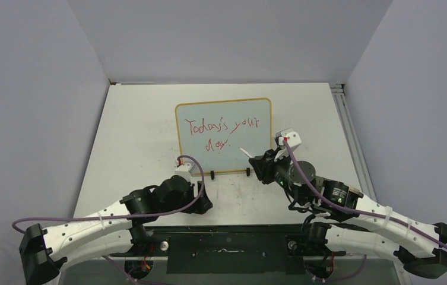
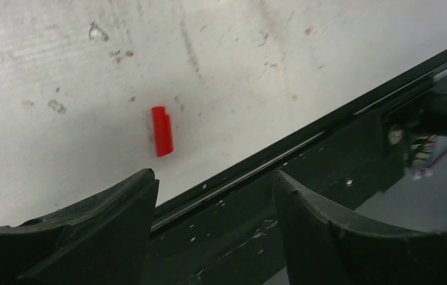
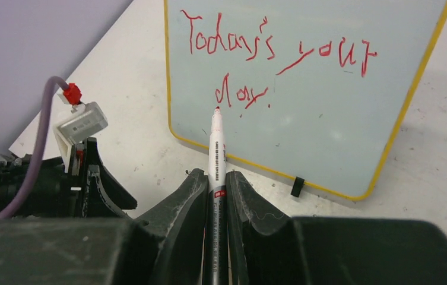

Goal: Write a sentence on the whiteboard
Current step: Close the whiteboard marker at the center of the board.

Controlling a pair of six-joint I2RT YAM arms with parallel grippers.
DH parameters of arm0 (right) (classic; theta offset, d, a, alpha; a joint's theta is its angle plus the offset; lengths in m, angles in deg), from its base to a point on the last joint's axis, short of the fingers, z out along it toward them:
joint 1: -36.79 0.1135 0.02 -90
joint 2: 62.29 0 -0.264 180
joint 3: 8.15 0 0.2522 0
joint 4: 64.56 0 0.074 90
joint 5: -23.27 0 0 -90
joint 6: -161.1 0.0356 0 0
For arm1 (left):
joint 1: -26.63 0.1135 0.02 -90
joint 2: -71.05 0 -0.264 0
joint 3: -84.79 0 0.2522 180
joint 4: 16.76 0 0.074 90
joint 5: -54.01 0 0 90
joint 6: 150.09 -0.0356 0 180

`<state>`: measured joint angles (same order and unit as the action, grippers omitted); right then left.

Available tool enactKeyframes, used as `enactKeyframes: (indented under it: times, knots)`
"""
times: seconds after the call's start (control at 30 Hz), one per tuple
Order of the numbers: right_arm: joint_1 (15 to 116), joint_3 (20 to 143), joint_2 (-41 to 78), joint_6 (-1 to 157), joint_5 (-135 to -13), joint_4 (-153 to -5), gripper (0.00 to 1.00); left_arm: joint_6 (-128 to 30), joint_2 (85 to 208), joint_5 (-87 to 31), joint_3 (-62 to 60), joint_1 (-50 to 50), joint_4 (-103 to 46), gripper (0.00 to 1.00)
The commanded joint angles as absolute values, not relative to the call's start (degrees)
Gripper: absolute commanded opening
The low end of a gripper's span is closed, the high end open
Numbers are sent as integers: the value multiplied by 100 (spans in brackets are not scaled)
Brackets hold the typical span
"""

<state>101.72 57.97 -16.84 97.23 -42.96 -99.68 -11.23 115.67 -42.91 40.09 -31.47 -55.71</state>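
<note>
The whiteboard stands upright mid-table, with a yellow frame and a pale surface. The sentence is in red marker on two lines, "Today's your" over "day". My right gripper is shut on a white marker. The marker's red tip points at the board just under "day"; whether it touches I cannot tell. In the top view that gripper sits at the board's lower right corner. My left gripper is open and holds nothing. A red marker cap lies on the table just beyond its left fingertip.
Two black clip feet stick out from the board's bottom edge. A black rail runs along the table's near edge under my left gripper. Grey walls close in the table at the back and on both sides.
</note>
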Motion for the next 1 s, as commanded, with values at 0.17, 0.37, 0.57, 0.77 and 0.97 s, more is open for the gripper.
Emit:
enactKeyframes:
  times: [0.17, 0.37, 0.57, 0.77, 0.97]
  knots:
    - [10174, 5658, -2014, 9713, -4136, -10181, 5, -926, 12564, -4999, 4090, -4001, -6227, 66]
    - [10175, 5629, -2022, 9678, -4159, -10184, 5, -1038, 13602, -5358, 3697, -4370, -6060, 65]
    - [10174, 5552, -2167, 9707, -4164, -10213, 5, -1251, 14451, -5675, 3197, -4384, -6221, 61]
    - [10174, 5483, -2290, 9745, -4106, -10296, 5, -1357, 14799, -5805, 3026, -4376, -6251, 54]
    - [10177, 5431, -2388, 9773, -4065, -10306, 5, -1341, 15003, -5890, 3006, -4326, -6294, 46]
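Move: Straight beneath the left hand, some 13 cm down on the table, lies the red marker cap. Of the board's black clips, the near one is about 14 cm ahead and 3 cm to the right of the cap, the other about 15 cm ahead and 19 cm right of it; the whiteboard's middle is about 31 cm ahead and 9 cm right of it. From the right hand, which still holds the uncapped marker, the cap lies about 4 cm back, 17 cm left and 30 cm down. Dropping about 10 cm to the red cap, the left hand first slants back some 4 cm, then eases forward again and slows just above the table. The wrist turns some 35 degrees, bringing the right-slanting fingers to point steeply down, while they narrow around the space over the cap without closing on it. The right hand keeps its grip on the marker and drifts a couple of centimetres right. ##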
